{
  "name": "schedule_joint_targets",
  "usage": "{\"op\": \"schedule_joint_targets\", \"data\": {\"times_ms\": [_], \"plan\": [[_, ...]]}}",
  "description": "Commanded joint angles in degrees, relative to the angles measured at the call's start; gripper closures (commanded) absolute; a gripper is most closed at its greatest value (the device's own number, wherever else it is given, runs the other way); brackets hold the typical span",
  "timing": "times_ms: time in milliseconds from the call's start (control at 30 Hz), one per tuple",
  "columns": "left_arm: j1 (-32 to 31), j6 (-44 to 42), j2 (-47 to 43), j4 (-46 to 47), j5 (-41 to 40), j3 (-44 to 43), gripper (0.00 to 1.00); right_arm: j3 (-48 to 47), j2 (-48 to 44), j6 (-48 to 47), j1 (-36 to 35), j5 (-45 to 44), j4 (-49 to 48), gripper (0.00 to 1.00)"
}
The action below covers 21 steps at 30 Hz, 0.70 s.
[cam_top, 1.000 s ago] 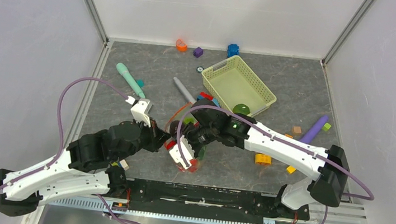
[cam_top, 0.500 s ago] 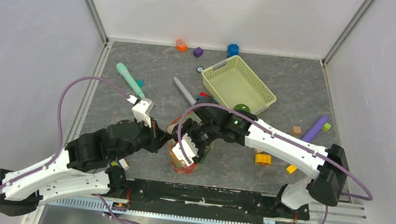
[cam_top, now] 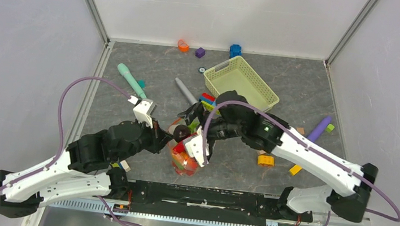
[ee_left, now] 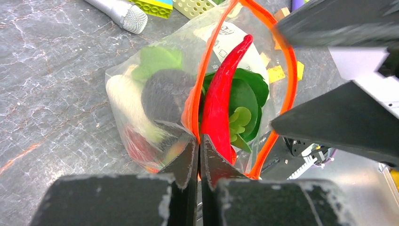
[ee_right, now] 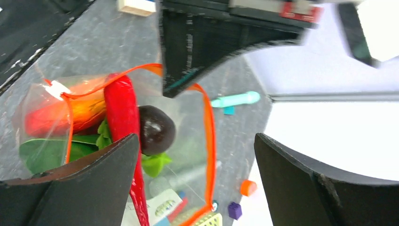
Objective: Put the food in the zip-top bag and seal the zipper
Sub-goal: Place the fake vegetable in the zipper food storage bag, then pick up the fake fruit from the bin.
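The zip-top bag stands open on the table, its orange-red zipper forming a loop. My left gripper is shut on the near zipper edge. Inside the bag lies the food: a red chili, green leaves, a dark purple piece and a white radish. My right gripper hangs wide open over the bag's mouth, holding nothing. The right wrist view shows the white slider at one end of the zipper. In the top view the bag sits between both arms.
A pale green basket stands behind the bag. A teal tool, a grey tool and a purple tool lie around. Coloured blocks are scattered, among them an orange one and stacked ones.
My right gripper has opened wide and drawn back up out of the bag, leaving the red chili inside. The left gripper has kept its hold on the zipper edge.
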<state>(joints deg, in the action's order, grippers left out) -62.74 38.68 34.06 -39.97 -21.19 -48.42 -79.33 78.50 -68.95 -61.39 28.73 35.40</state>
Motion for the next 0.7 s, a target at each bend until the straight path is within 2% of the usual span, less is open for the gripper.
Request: {"op": "schedule_joint_targets", "data": {"times_ms": [0, 100, 167, 267, 333, 400, 500, 600, 667], "plan": [[-0.09, -0.35, -0.83, 2.13, -3.25, -1.72, 0.98, 5.76, -8.03, 10.09, 0.10, -6.39, -15.33, 0.02], [-0.10, -0.18, -1.23, 2.16, -3.90, -1.18, 0.98, 12.92, -12.77, 20.74, 0.21, -14.54, -29.37, 0.02], [-0.04, -0.09, -1.53, 2.55, -4.08, -0.69, 0.98, 17.82, -15.22, 28.76, 0.42, -24.38, -40.72, 0.02], [-0.06, 0.03, -1.69, 2.79, -4.37, -0.28, 0.98, 18.88, -15.39, 38.66, 2.09, -42.97, -47.95, 0.02], [-0.08, -0.06, -1.61, 2.78, -4.30, -0.19, 0.98, 14.47, -12.49, 48.59, 4.94, -53.91, -44.56, 0.02], [-0.05, -0.09, -1.63, 2.83, -4.47, -0.01, 0.98, 8.97, -8.64, 60.21, 9.97, -58.24, -33.15, 0.02], [-0.10, -0.07, -1.70, 2.99, -4.53, 0.25, 0.98, 2.98, -1.96, 70.15, 16.77, -56.46, -20.14, 0.02], [-0.10, -0.01, -1.71, 2.96, -4.04, 0.51, 0.98, -0.87, 4.18, 69.82, 22.05, -50.80, -13.00, 0.02], [-0.10, 0.00, -1.68, 2.96, -3.73, 0.82, 0.98, -4.77, 9.28, 70.61, 25.47, -50.90, -7.80, 0.02]]}}
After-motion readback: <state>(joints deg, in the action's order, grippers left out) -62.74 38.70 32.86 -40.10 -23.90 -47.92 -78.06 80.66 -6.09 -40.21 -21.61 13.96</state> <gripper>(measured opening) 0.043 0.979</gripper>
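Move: The round green vegetable, last one in the basket, lies from the right hand about 22 cm ahead, 21 cm to the right and 24 cm below. The basket's middle is some 9 cm farther out than the vegetable; the toy blocks lie about 25 cm ahead of the hand and 6 cm right, also on the table. The bag with the red chili stands right under the hand. From the left hand, the vegetable is some 23 cm ahead and 25 cm right. Leaving the bag, where it has already let go of the chili, the right hand first rises about 7 cm, then sweeps some 23 cm forward and 15 cm right towards the basket, sinking about 4 cm at the end. On the way its wrist swings roughly 90 degrees clockwise, from pointing left and down over the bag to mostly forward, the fingers staying wide open and touching nothing, while the left hand keeps its shut pinch on the bag's orange rim with barely a shift. ##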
